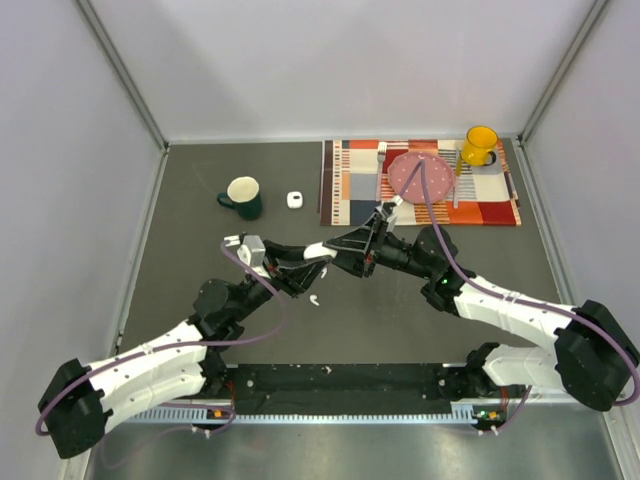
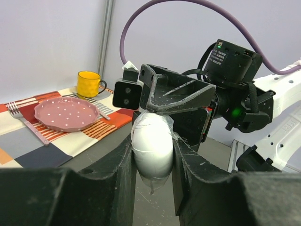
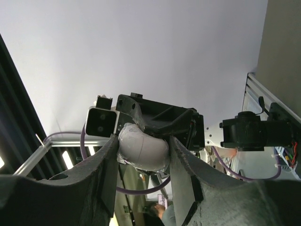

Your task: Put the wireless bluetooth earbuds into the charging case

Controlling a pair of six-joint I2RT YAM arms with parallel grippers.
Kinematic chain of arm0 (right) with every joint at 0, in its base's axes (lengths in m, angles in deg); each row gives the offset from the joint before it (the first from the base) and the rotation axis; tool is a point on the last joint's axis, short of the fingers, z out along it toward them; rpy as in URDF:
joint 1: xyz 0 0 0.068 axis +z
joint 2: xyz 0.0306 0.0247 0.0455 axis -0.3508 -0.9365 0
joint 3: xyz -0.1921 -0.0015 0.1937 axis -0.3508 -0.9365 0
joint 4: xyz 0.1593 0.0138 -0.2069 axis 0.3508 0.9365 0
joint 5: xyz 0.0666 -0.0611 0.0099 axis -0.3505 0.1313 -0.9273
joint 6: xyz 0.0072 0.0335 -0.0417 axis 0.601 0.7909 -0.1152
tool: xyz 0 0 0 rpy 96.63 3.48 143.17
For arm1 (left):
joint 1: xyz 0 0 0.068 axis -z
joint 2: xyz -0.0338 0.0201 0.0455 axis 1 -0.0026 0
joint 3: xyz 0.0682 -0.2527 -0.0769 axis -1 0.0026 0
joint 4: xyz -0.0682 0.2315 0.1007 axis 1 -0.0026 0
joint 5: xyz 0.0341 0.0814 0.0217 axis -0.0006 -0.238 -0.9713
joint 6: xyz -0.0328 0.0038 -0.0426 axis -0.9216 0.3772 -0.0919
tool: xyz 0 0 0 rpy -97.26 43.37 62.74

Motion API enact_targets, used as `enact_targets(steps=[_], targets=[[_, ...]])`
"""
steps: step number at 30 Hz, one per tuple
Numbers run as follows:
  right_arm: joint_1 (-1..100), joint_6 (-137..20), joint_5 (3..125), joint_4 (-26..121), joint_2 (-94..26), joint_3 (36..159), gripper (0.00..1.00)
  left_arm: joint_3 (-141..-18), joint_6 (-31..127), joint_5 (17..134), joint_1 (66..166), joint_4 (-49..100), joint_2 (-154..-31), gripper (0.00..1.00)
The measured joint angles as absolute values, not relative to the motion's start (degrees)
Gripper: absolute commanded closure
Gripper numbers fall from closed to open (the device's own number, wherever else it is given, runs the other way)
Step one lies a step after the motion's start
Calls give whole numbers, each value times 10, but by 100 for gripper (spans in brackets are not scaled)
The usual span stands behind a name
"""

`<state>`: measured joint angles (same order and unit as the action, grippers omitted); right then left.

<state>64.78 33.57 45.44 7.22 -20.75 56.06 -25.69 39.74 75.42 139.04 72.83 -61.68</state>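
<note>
The charging case (image 2: pixel 151 141), a white rounded shell wrapped in clear tape, hangs above the middle of the table (image 1: pixel 180 200). Both grippers are shut on it from opposite sides. My left gripper (image 2: pixel 153 147) clamps its lower part and my right gripper (image 3: pixel 143 147) clamps the charging case (image 3: pixel 141 148) at the other end. In the top view the left gripper (image 1: pixel 315 258) and right gripper (image 1: pixel 347 248) meet nose to nose. Two tiny white earbuds lie on the table just below them. I cannot see inside the case.
A dark green mug (image 1: pixel 243 196) and a small white boxy thing (image 1: pixel 295 200) stand at the back left. A striped placemat (image 1: pixel 490 212) at the back right carries a pink dotted plate (image 1: pixel 420 175), a fork (image 1: pixel 380 170) and a yellow mug (image 1: pixel 479 146).
</note>
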Motion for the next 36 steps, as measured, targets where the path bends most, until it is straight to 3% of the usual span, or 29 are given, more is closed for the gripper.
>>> enact_targets(steps=[3,4,6,9,15,25,36], targets=[[648,335,454,72,-207,561,63,-257,397,754,1390,728,-617,95],[648,333,454,72,-207,561,49,-257,397,754,1390,728,-617,96],[648,326,453,70,-207,561,29,-255,399,756,1390,730,-616,100],[648,300,443,80,-207,563,17,-245,405,759,1390,731,-607,100],[649,183,434,181,-183,604,13,-228,413,758,1390,730,-563,100],[658,-176,473,471,-70,763,13,-209,446,812,1390,751,-510,99],[801,-395,603,645,-103,831,14,-198,474,905,1390,800,-521,100]])
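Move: Both hands already grip the white charging case: its middle is about 2 cm to the left hand's right, 1 cm ahead and 1 cm above, and about 2 cm to the right hand's left, at its own height. On the table, roughly 26 cm below, counted from the right hand, the near earbud lies about 3 cm ahead and 4 cm left, the far earbud some 10 cm ahead and 2 cm left. Opening off the case, right hand rises, sinks, rolls 70-odd degrees; both draw back 6 cm, left still holding. ##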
